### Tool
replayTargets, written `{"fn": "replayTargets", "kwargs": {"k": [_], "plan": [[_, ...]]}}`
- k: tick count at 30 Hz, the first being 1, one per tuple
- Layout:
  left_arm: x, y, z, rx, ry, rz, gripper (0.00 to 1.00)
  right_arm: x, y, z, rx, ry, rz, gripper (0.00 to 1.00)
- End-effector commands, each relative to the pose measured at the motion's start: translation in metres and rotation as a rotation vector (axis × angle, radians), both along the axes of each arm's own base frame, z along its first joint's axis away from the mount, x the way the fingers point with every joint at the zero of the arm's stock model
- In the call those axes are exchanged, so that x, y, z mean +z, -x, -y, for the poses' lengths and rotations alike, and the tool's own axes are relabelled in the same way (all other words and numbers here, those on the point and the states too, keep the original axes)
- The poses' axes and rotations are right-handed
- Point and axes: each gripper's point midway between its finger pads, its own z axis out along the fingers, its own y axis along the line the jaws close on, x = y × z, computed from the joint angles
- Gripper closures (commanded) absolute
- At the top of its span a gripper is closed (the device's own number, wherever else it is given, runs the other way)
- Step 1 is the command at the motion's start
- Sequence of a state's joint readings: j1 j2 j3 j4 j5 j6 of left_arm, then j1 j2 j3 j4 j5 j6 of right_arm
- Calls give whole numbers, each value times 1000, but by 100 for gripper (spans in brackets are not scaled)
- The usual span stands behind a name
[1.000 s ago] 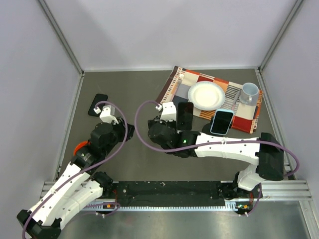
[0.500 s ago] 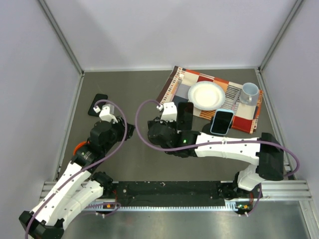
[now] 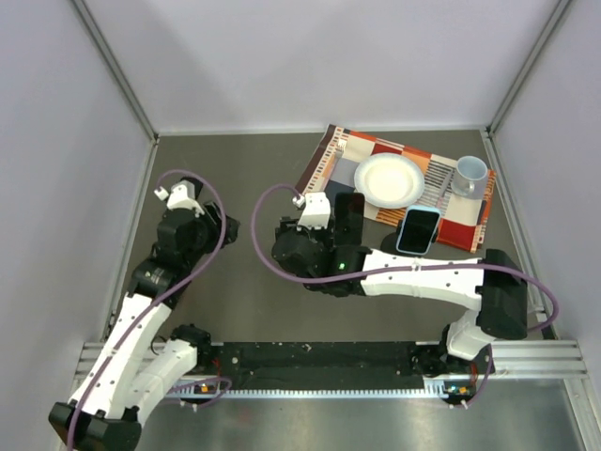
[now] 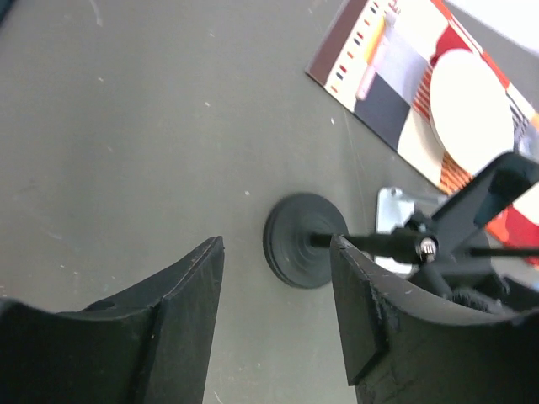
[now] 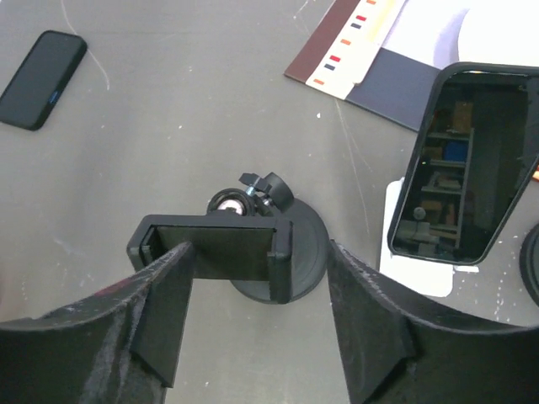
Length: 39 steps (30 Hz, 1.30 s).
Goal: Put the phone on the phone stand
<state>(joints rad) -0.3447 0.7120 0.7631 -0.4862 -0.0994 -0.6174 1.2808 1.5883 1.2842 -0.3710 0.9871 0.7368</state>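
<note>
A dark-screened phone (image 5: 463, 164) leans upright on the white phone stand (image 5: 411, 273), at the near left corner of the placemat (image 3: 349, 216). My right gripper (image 5: 253, 278) is open left of it. Its fingers stand on either side of the clamp of a black pole holder (image 5: 215, 248) with a round base, and touch nothing. My left gripper (image 4: 274, 278) is open and empty, well above the bare table (image 3: 223, 229). It faces that same round base (image 4: 303, 240).
A checked placemat (image 3: 329, 155) at the back right carries a white plate (image 3: 390, 178) and a mug (image 3: 471, 174); a blue-cased phone (image 3: 418, 230) is on a stand at its near edge. Another black phone (image 5: 42, 80) lies flat on the table, far left. Grey walls close in three sides.
My right gripper has gone from shut to open around the black clamp. My left arm has swung back and left, now covering the far-left phone from above, and its jaws have widened.
</note>
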Motion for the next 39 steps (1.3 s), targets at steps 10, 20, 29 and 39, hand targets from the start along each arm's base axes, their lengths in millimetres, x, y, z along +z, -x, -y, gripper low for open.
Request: {"fn": "replayTargets", "kwargs": {"k": [10, 20, 29, 39], "plan": [[15, -87, -68, 23, -105, -156, 3, 112, 61, 7, 572, -192, 151, 11], [-56, -187, -158, -26, -457, -556, 2, 83, 113, 80, 935, -164, 101, 3], [-104, -227, -214, -21, -558, -632, 1, 80, 148, 104, 1025, -233, 111, 2], [-150, -208, -225, -64, -586, -795, 1, 69, 162, 105, 1125, -195, 137, 2]]}}
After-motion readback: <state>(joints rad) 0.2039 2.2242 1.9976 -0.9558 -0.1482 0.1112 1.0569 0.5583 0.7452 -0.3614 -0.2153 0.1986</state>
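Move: The left hand heads for the black phone lying flat, roughly 19 cm ahead, 20 cm to its left and 20 cm below. From that hand the black round-based stand is about 12 cm right and 4 cm ahead. The right hand, already opening, straddles that stand's head; the stand's middle is some 11 cm below, 3 cm ahead and 1 cm left. The black phone on the white stand is about 14 cm right and 6 cm ahead of the right hand. Forward and left, about 20 cm each way, the left hand swings out over the lying phone, rising a touch first, then dropping some 14 cm as its fingers tip downward and open wide. Meanwhile the right hand, opening fully, climbs clear of the black round-based stand, drawing back about 15 cm and right, turning some 60 degrees counter-clockwise, then partly sinks. ##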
